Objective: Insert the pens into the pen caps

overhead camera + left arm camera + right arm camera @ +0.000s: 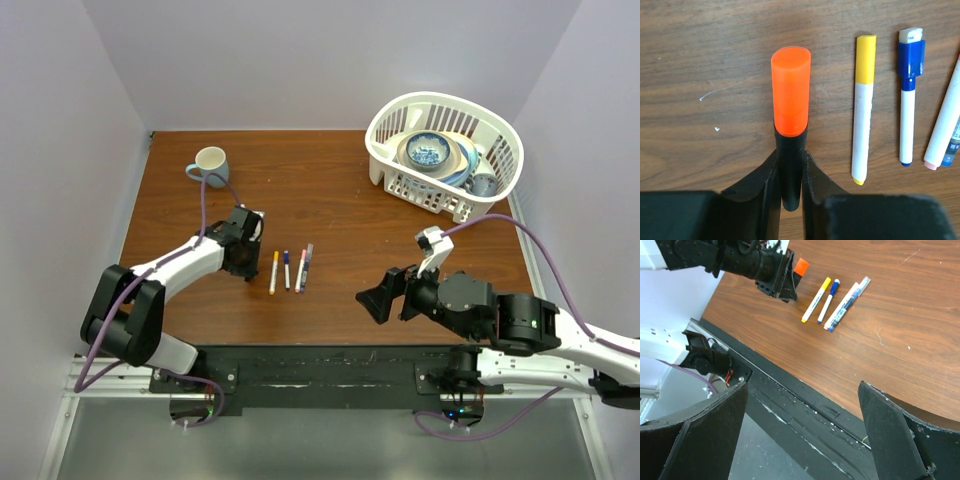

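My left gripper (790, 175) is shut on the black barrel of a pen (790, 165) that wears an orange cap (790, 92) and points away over the wood. In the top view this gripper (243, 256) hangs just left of a row of pens lying side by side. That row holds a white pen with a yellow cap (862, 110), a white pen with a blue cap (908, 100), and two more close together (304, 267). My right gripper (378, 300) is open and empty (802, 385), hovering over the table's front edge, well right of the pens (832, 302).
A pale blue mug (210, 163) stands at the back left. A white plastic basket (388, 180) with bowls inside sits at the back right. A black rail (330, 365) runs along the table's front edge.
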{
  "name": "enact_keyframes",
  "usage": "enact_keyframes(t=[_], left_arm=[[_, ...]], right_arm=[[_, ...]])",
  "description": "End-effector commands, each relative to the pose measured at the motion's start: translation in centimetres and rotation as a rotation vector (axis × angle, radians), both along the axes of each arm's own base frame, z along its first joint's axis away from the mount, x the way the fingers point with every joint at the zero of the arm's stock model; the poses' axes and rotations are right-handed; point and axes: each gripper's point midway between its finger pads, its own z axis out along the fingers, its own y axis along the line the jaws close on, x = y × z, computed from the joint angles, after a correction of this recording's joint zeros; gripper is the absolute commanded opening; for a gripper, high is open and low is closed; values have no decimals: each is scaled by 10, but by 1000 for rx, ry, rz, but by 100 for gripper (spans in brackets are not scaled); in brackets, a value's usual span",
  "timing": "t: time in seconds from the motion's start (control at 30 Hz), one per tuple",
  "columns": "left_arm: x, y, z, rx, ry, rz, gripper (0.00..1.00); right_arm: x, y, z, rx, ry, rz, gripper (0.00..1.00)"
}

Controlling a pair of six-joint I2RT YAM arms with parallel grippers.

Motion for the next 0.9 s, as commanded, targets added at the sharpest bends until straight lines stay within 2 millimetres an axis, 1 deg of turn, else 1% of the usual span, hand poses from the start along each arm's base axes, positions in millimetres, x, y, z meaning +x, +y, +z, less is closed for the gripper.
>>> enact_keyframes(t=[0.0,0.17,0.23,0.27,0.33,0.37,0.43,0.47,0.53,0.57,0.6,0.63,0.67,0.7,0.73,0.77,0.8,0.83,0.87], left_arm=[[-7,-3,-4,-35,17,15,25],[-12,-10,-7,-76,36,8,26],[-13,-8,-9,-67,45,17,27],[-13,-7,-9,-62,47,22,29],[-12,-7,-5,-60,45,33,30],[-11,-6,-3,-59,32,37,32],[-5,-7,13,-78,-19,50,36],[0,-13,29,-117,-66,40,42],[7,-19,48,-165,-129,32,47],[7,-28,58,-212,-141,13,50],[13,-33,76,-252,-194,3,51],[14,-37,85,-281,-216,-8,53],[12,-46,101,-341,-248,-42,56],[15,-54,113,-381,-283,-70,58],[15,-59,123,-414,-308,-94,60],[11,-70,136,-477,-322,-146,63],[11,-76,157,-528,-388,-189,64],[8,-83,170,-573,-420,-228,66],[2,-90,196,-641,-497,-289,76]], right_arm=[[7,-4,2,-9,-21,-39,96],[8,-6,4,-12,-23,-48,96],[9,-8,7,-6,-27,-57,96],[8,-7,8,-2,-26,-56,96],[9,-6,10,4,-27,-54,96],[9,-6,11,3,-29,-55,96],[10,-5,10,-5,-26,-60,96],[10,-4,9,-7,-25,-61,96],[10,-2,5,-23,-19,-60,96],[11,0,5,-24,-23,-60,97],[11,1,3,-29,-26,-58,97],[13,2,2,-33,-31,-62,99],[15,1,-1,-43,-35,-74,99],[16,1,-1,-40,-39,-81,99],[17,1,1,-30,-46,-83,99],[18,1,1,-31,-49,-86,99],[19,0,6,-21,-58,-97,99],[21,-1,7,-22,-62,-110,99],[22,-2,14,-8,-67,-118,99]])
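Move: The left hand already holds the orange-capped marker low over the table, cap end forward. The free place where it is to lie is some 3 cm to the hand's right, 2 cm ahead and 2 cm below. Beyond that, about 3 cm ahead of the hand, the yellow pen lies 6 cm to its right and the pink pen 13 cm; the blue pen is 10 cm right and 4 cm ahead. From the right hand the place is about 32 cm left, 14 cm ahead and 27 cm below. Drawing back nearly 2 cm and sinking about 1 cm, the left hand sets the marker down beside the yellow pen and eases its grip. Its fingers then open wide as it lifts straight off, rising some 12 cm, veering about 5 cm right over the pens, and tilting nearly 30 degrees so the fingertips swing to the right and forward. ##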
